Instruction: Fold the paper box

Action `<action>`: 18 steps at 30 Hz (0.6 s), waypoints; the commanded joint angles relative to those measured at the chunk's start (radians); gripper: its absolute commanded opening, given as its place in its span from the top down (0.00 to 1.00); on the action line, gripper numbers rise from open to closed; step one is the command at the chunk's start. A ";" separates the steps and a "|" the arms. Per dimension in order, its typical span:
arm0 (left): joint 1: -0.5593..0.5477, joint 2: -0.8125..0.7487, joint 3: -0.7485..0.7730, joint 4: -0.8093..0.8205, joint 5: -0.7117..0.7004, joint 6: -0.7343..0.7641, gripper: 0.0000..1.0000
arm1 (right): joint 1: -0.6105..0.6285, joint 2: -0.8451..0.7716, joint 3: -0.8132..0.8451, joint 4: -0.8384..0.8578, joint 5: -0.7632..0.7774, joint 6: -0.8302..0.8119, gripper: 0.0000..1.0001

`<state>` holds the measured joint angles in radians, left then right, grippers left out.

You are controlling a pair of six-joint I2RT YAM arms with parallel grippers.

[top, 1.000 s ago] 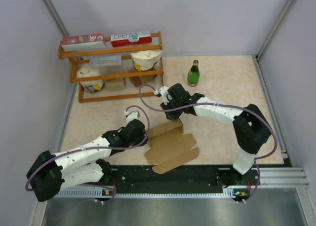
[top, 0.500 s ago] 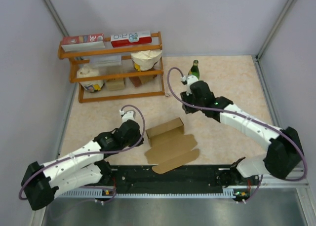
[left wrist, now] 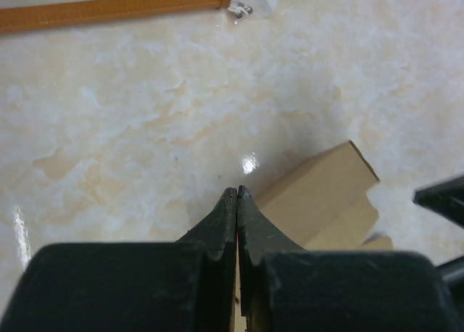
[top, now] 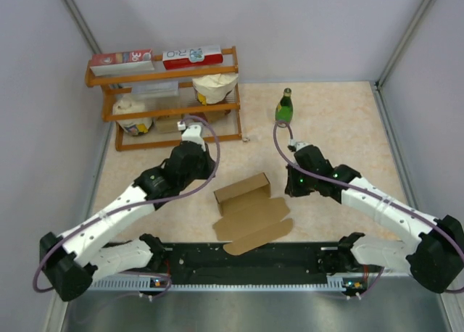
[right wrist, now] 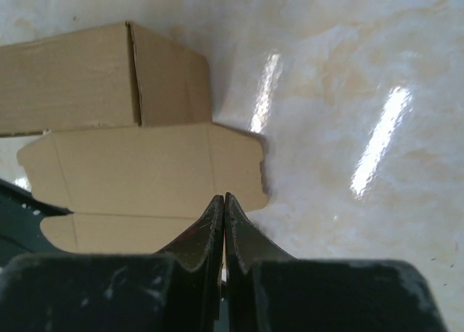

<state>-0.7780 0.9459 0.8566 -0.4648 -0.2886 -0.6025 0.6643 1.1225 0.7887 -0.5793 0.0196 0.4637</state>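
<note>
The paper box (top: 250, 209) is plain brown cardboard lying mid-table. Its rear part (top: 243, 191) is folded up into a low rectangular block, and flat flaps (top: 255, 227) spread toward the near edge. My left gripper (top: 197, 171) hovers just left of and behind the block, shut and empty; in the left wrist view the box (left wrist: 319, 194) lies right of the touching fingertips (left wrist: 232, 201). My right gripper (top: 288, 191) is at the box's right side, shut with nothing in it. In the right wrist view its tips sit over the right edge of a flat flap (right wrist: 145, 169), below the block (right wrist: 94, 78).
A wooden shelf (top: 167, 100) with cartons and jars stands at the back left, its bottom rail (left wrist: 109, 9) showing in the left wrist view. A green bottle (top: 284, 107) stands behind the right arm. A black rail (top: 246, 256) runs along the near edge; grey walls close in both sides.
My right arm left the box's rear part, swung back toward the bottle, then came down at the box's right side with its jaws closing. My left arm drew away toward the shelf.
</note>
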 commanded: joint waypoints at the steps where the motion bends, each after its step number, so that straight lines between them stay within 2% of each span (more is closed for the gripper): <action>1: 0.068 0.207 0.070 0.112 0.098 0.133 1.00 | -0.005 -0.064 -0.017 0.021 -0.168 0.055 1.00; 9: 0.085 0.421 0.091 0.135 0.195 0.156 1.00 | -0.005 0.006 -0.049 0.150 -0.286 0.061 1.00; 18: 0.086 0.409 0.016 0.115 0.272 0.126 1.00 | -0.005 0.175 -0.010 0.282 -0.357 0.058 1.00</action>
<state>-0.6952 1.3956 0.9096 -0.3729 -0.0631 -0.4690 0.6643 1.2484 0.7456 -0.3962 -0.2848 0.5175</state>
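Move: The paper box's folded-up back section has its middle about 10 cm to the left hand's right, 2 cm ahead and some 18 cm below. From the right hand it is about 16 cm left, 5 cm ahead and 8 cm lower. The flat base panel, down on the table, lies about 4 cm back and 13 cm right of the left hand, 1 cm back and 13 cm left of the right. The front flap's middle is roughly 9 cm back and 11 cm left of the right hand. The box's folded back section is closed in on from both ends: the left hand drops about 11 cm towards its left part, easing first forward and then right some 3 cm each as the fingers tip down, while the right hand goes about 5 cm left and slightly back towards its right end, rolling its left side up. Both grippers stay shut and touch nothing visibly. ##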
